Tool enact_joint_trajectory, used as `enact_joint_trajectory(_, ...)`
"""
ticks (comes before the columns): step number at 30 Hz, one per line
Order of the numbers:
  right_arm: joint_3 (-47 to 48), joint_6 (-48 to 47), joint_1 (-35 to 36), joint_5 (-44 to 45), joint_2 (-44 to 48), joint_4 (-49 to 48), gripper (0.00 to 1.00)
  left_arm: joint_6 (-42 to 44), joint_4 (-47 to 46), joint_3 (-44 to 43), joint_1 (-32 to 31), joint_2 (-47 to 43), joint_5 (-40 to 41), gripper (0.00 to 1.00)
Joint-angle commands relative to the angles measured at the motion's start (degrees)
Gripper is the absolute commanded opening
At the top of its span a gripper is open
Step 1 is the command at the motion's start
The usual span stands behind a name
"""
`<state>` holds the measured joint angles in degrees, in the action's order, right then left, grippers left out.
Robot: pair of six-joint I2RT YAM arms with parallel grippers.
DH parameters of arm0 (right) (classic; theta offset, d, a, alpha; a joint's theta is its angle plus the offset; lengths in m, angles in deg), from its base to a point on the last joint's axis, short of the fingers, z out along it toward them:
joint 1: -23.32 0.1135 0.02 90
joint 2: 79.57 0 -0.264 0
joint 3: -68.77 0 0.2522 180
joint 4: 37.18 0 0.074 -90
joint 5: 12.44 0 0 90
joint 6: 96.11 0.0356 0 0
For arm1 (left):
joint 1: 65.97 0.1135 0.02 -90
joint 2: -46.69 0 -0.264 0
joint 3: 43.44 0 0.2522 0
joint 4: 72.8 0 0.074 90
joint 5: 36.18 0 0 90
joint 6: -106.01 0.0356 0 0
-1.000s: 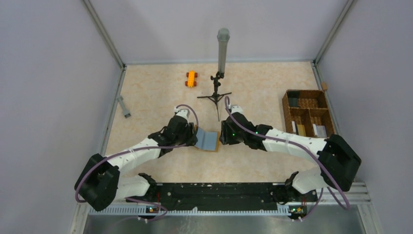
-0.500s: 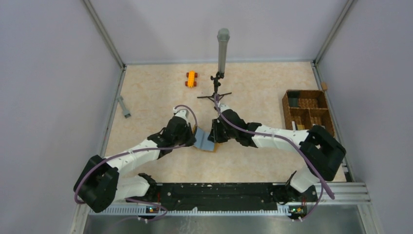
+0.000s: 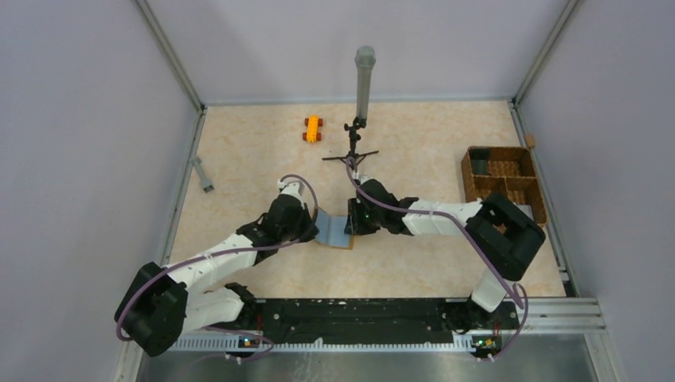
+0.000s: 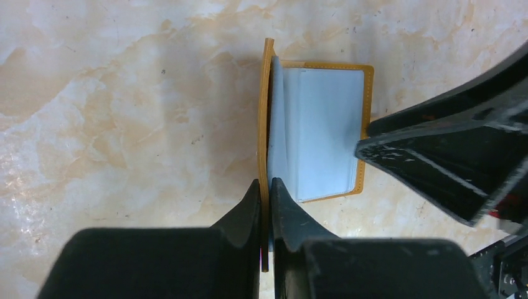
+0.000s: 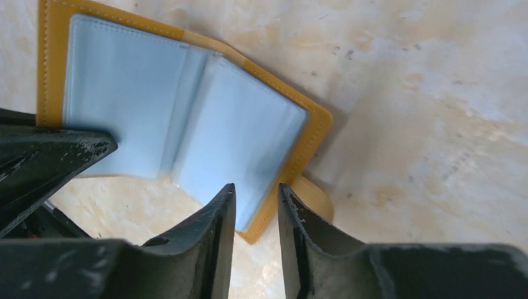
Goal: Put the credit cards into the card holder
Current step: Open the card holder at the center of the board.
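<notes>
The mustard-orange card holder [image 3: 334, 231] lies open on the table between both arms, showing pale blue inner pockets [image 5: 131, 93]. My left gripper [image 4: 264, 184] is shut on its left cover [image 4: 266, 112], which stands up on edge. My right gripper [image 5: 256, 188] is at the holder's right side, jaws a narrow gap apart. The right cover's near corner [image 5: 274, 205] lies in that gap without being pinched. The right gripper's fingers [image 4: 436, 149] show in the left wrist view beside the holder. No loose credit cards show. I cannot tell whether one sits inside the pockets.
A small orange toy car [image 3: 313, 128] sits at the back. A black tripod with a tall grey tube [image 3: 364, 79] stands just behind the right gripper. A brown wicker basket [image 3: 497, 165] is at the right, partly behind the right elbow. A grey bar [image 3: 202, 173] lies by the left wall.
The right arm swung left up to the holder and its jaws narrowed. The left jaws closed on the left cover, which now stands more upright.
</notes>
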<state>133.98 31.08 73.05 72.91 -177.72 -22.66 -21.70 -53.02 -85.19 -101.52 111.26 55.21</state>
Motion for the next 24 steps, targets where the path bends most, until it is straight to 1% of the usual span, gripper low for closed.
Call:
enact_joint_trajectory(1,2.34,-3.96,-1.28,2.76,10.68,7.15,0.37,-2.06,0.2,1.15,0.15,-2.88,2.32,0.05)
enact_joint_trajectory(3,3.46,-5.3,-2.87,4.32,15.22,12.64,0.46,-3.3,0.09,1.79,0.19,-4.26,3.28,0.05)
enact_joint_trajectory(6,4.59,-6.64,-7.49,7.34,21.52,21.55,0.54,-4.3,-0.37,2.63,0.14,-5.76,3.96,0.05)
enact_joint_trajectory(8,5.54,-7.03,-11.87,9.31,24.38,27.17,0.58,-4.33,-0.24,2.67,0.15,-6.26,4.06,0.06)
enact_joint_trajectory(10,6.59,-6.73,-15.74,13.57,26.53,33.72,0.62,-4.25,-0.13,2.59,0.15,-6.38,3.99,0.06)
enact_joint_trajectory(13,7.48,-6.83,-21.96,18.02,28.98,40.57,0.66,-4.04,-0.37,2.75,0.19,-6.31,3.67,0.06)
enact_joint_trajectory(17,8.05,-7.17,-30.36,20.61,32.19,44.97,0.68,-3.72,-1.07,2.94,0.21,-6.07,2.9,0.06)
enact_joint_trajectory(20,9.64,-7.23,-33.57,24.1,33.26,46.95,0.68,-3.59,-1.73,3.08,0.22,-6.04,2.08,0.06)
enact_joint_trajectory(24,10.73,-7.37,-36.63,28.65,32.51,48.7,0.7,-3.38,-2.57,3.35,0.25,-6.04,1.14,0.06)
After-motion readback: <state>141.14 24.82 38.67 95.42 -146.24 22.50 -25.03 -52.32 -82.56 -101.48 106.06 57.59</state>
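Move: The right hand is low at the strap-side edge of the opened card holder, whose middle lies some 5 cm to its left, level and about 1 cm below. The cards in the basket's near left compartment are about 38 cm to its right and 4 cm farther out, at roughly its height. The tripod stands some 23 cm straight ahead. From the left hand, those cards lie about 50 cm right and 6 cm ahead. The right fingers come free of the holder's strap side, opening from about a quarter to well open. The hand rises first, then sweeps some 30 cm right towards the cards in the basket, ending about 13 cm higher and a little farther forward, turned some 40 degrees clockwise. The left hand keeps its pinch on the raised left cover and eases about 1 cm to the left. ##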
